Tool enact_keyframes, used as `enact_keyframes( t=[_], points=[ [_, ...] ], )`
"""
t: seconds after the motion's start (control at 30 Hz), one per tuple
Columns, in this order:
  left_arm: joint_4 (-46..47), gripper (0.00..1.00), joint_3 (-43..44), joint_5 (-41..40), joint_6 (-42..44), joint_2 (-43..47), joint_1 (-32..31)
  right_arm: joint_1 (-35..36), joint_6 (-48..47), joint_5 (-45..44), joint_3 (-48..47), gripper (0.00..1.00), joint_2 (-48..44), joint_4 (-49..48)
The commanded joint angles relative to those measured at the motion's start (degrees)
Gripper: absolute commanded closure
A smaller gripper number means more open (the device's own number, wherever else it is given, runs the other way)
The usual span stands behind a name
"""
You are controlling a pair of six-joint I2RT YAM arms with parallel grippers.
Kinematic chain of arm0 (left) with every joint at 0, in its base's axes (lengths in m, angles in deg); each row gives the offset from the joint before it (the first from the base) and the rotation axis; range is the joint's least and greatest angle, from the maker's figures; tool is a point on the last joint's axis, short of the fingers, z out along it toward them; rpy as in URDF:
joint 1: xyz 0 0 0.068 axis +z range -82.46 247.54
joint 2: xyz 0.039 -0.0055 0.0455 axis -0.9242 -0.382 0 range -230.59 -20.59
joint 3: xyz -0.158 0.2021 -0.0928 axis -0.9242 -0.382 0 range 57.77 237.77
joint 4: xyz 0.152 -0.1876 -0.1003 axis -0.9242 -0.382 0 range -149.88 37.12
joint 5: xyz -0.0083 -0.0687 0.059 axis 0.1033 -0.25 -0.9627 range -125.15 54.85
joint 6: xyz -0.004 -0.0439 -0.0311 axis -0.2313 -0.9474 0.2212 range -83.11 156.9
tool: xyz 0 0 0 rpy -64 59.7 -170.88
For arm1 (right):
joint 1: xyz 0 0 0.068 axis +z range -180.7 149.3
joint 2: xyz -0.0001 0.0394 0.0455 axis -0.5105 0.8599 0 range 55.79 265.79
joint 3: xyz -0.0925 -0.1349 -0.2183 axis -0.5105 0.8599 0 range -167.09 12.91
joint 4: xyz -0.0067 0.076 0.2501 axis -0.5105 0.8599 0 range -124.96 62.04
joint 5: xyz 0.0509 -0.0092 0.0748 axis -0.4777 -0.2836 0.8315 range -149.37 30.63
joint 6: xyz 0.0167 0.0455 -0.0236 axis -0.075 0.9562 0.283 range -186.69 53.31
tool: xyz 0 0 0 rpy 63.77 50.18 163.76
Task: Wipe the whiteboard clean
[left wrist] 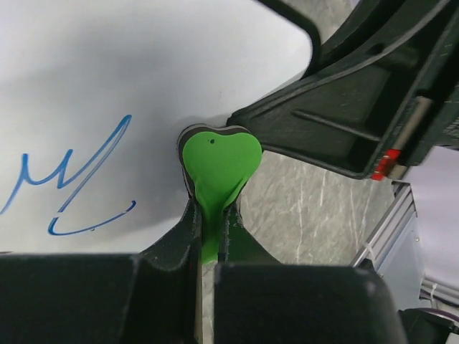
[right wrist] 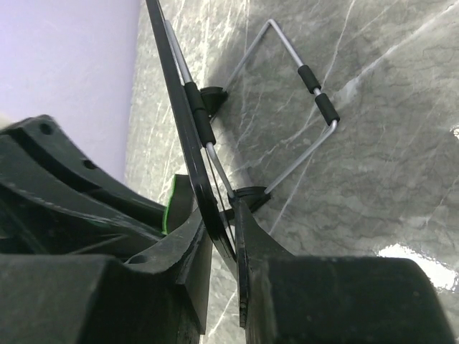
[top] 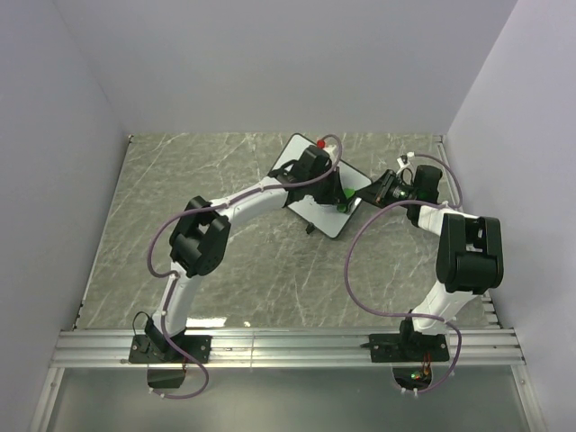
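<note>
The whiteboard stands tilted at the back middle of the table. Its white face carries a blue scribble. My left gripper is shut on a green heart-shaped eraser with a black underside, which rests at the board's edge to the right of the scribble. My right gripper is shut on the board's thin black edge, one finger on each side. In the top view it reaches the board's right side, close beside the left gripper.
A wire stand with black sleeves props the board from behind on the grey marble table. A small red thing sits on my left arm's wrist. White walls close in the table on three sides.
</note>
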Motion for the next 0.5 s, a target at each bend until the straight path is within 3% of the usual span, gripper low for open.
enact_keyframes(
  t=[0.0, 0.23, 0.47],
  points=[
    [2.4, 1.0, -0.6, -1.5, -0.5, 0.2, 0.1, -0.1, -2.6, -6.3, 0.3, 1.0, 1.3, 9.2],
    [6.3, 1.0, -15.1, -8.5, 0.2, 4.8, 5.9, -0.1, -4.2, -7.3, -1.7, 1.0, -2.9, 14.8],
    [7.4, 1.0, -22.5, -18.6, 4.1, 7.0, 7.5, -0.1, -1.8, -7.7, -2.7, 1.0, -4.5, 15.4]
  ],
)
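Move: The left hand, eraser shut in its fingers, is on the right part of the whiteboard. The blue writing lies about 7 cm to its left, 3 cm farther out and 3 cm lower down the slope. The right gripper, pinching the board's right edge, is some 7 cm to the left hand's right, 1 cm farther out and slightly lower; a black stand foot is about 8 cm left, 8 cm back and 12 cm below. From the right hand the writing is 14 cm left, 2 cm ahead, 1 cm lower. The left hand first sinks about a centimetre near the right gripper, then sweeps the gripped eraser left some 10 cm with gathering speed, dropping about 6 cm with the board's slope and edging forward 3 cm, across the lower part of the blue writing and on to near the board's near-left edge. On the way its wrist swings about 15 degrees counter-clockwise with a slight roll that lifts its left side, the eraser's face staying on the board, while the right hand holds nearly still and keeps its pinch on the board's right edge. ##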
